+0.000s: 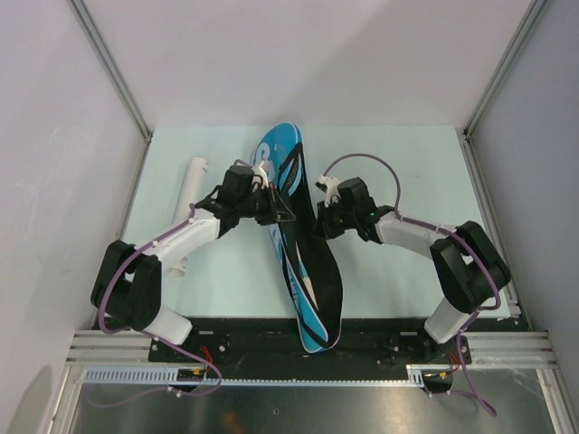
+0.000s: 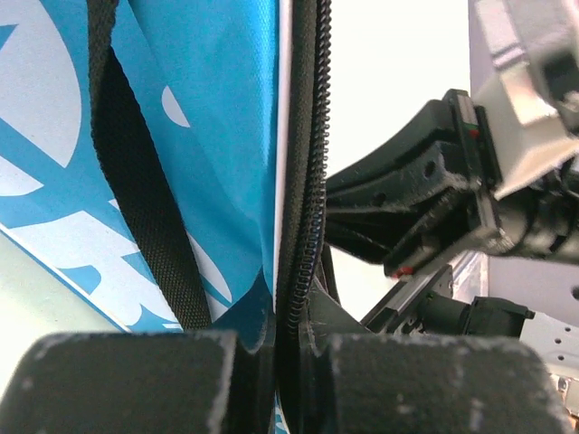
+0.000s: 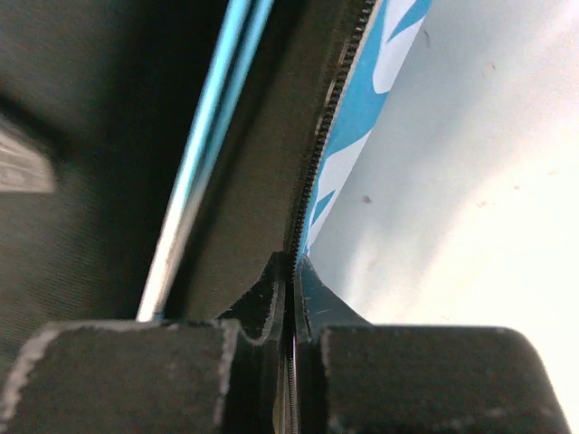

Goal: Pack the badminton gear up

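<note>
The long blue racket bag [image 1: 271,149] with black edging lies lengthwise down the middle of the table, its side gaping dark. My left gripper [image 1: 274,210] is shut on the bag's left zip edge; up close its jaws [image 2: 288,339] pinch the black zipper beside the blue fabric [image 2: 208,136]. My right gripper [image 1: 318,220] is shut on the opposite edge, clamping the zipper strip [image 3: 291,316] next to the blue outer side [image 3: 357,117]. A thin light-blue bar [image 3: 194,181], a racket frame by its look, lies inside the dark opening. The white tube [image 1: 192,185] lies left of the bag.
The pale green table [image 1: 407,154] is walled in by white panels and metal posts at the back corners. A black carry strap [image 2: 136,181] runs across the bag's face. The right arm's black housing [image 2: 434,199] hangs close across from my left gripper.
</note>
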You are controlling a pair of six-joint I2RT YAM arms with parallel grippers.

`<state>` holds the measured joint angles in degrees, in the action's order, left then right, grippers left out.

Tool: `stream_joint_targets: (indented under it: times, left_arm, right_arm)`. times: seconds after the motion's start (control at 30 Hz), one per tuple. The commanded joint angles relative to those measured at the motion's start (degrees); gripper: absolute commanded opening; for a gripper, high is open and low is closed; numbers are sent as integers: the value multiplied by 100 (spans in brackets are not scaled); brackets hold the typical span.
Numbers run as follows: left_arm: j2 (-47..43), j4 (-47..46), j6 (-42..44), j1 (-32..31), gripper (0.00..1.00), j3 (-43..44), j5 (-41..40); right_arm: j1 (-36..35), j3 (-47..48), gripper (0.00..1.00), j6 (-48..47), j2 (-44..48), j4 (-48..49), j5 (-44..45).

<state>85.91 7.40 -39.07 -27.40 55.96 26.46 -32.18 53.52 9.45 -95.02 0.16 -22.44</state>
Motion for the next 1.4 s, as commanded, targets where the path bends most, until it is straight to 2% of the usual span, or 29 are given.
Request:
stream_joint_targets:
  times: [0.0, 0.03, 0.13, 0.17, 0.23, 0.27, 0.37, 0.57, 0.67, 0.73, 0.87, 0.93, 1.17, 1.37]
  left_arm:
    - [-373, -344, -198, -38, 0, 64, 219]
    - [-399, -344, -206, -38, 0, 55, 176]
    - [-548, -344, -180, 24, 34, 2, 62]
    - [-592, -344, -171, 50, 54, -7, 26]
    - [-706, -327, -224, 181, 71, -16, -9]
    - [-733, -309, -250, 234, 84, 28, 0]
    - [-725, -187, -329, 480, 95, 299, 9]
    - [-549, 235, -373, 815, 97, 1125, -526]
    - [-243, 271, -356, 929, 87, 1608, -756]
    - [-66, 297, -356, 1060, 85, 1820, -853]
    - [549, 753, -355, 1359, 92, 2767, -905]
    - [813, 1227, -382, 1483, 92, 3181, -1185]
    - [761, 1809, -31, 1676, 98, 3342, -2275]
    - [1462, 1923, -136, 1826, 96, 3965, -1908]
  right_arm:
    - [-411, 947, 0, -136, 300, -381, 678]
    - [-490, 1072, 0, -293, 361, -577, 766]
    - [-526, 1503, 0, -697, 467, -1254, 1048]
    - [-526, 1573, 0, -856, 485, -1369, 987]
    - [-526, 1740, 0, -1119, 485, -1615, 873]
    - [-552, 1819, 0, -1400, 441, -1712, 786]
    - [-570, 2171, 0, -1770, 318, -2081, 785]
    - [-578, 2715, 0, -2333, 204, -2433, 785]
    - [-570, 3032, 0, -2650, 81, -2626, 723]
    - [-552, 3182, 0, -2816, -77, -2837, 758]
    - [-377, 3411, 0, -2870, -210, -3057, 390]
    - [-324, 3367, 0, -2879, -175, -3040, 275]
    - [-218, 3367, 0, -2923, -236, -3119, 117]
    - [-227, 3367, 0, -2914, -289, -3163, 64]
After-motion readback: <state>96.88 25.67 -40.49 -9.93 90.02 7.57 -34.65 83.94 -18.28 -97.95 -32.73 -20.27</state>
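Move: The left hand pinches the bag's left zip edge. The bag's far corner, where the strap joins, lies about 24 cm ahead of it, level sideways and some 5 cm lower; the racket handles in the bag are about 18 cm back, 5 cm right and 12 cm down. The white tube lies about 8 cm ahead, 35 cm left. The right hand, pinching the right zip edge, has that far corner roughly 26 cm ahead and 9 cm left. Upward and forward, then swinging left, the left hand opens wide, frees the left zip edge and travels some 17 cm forward to above the bag's far corner, turning counter-clockwise about 35 degrees and dipping slightly at the end, fingers still open. The right hand keeps its pinch on the right zip edge and raises it about 10 cm, tilting back and then holding. ##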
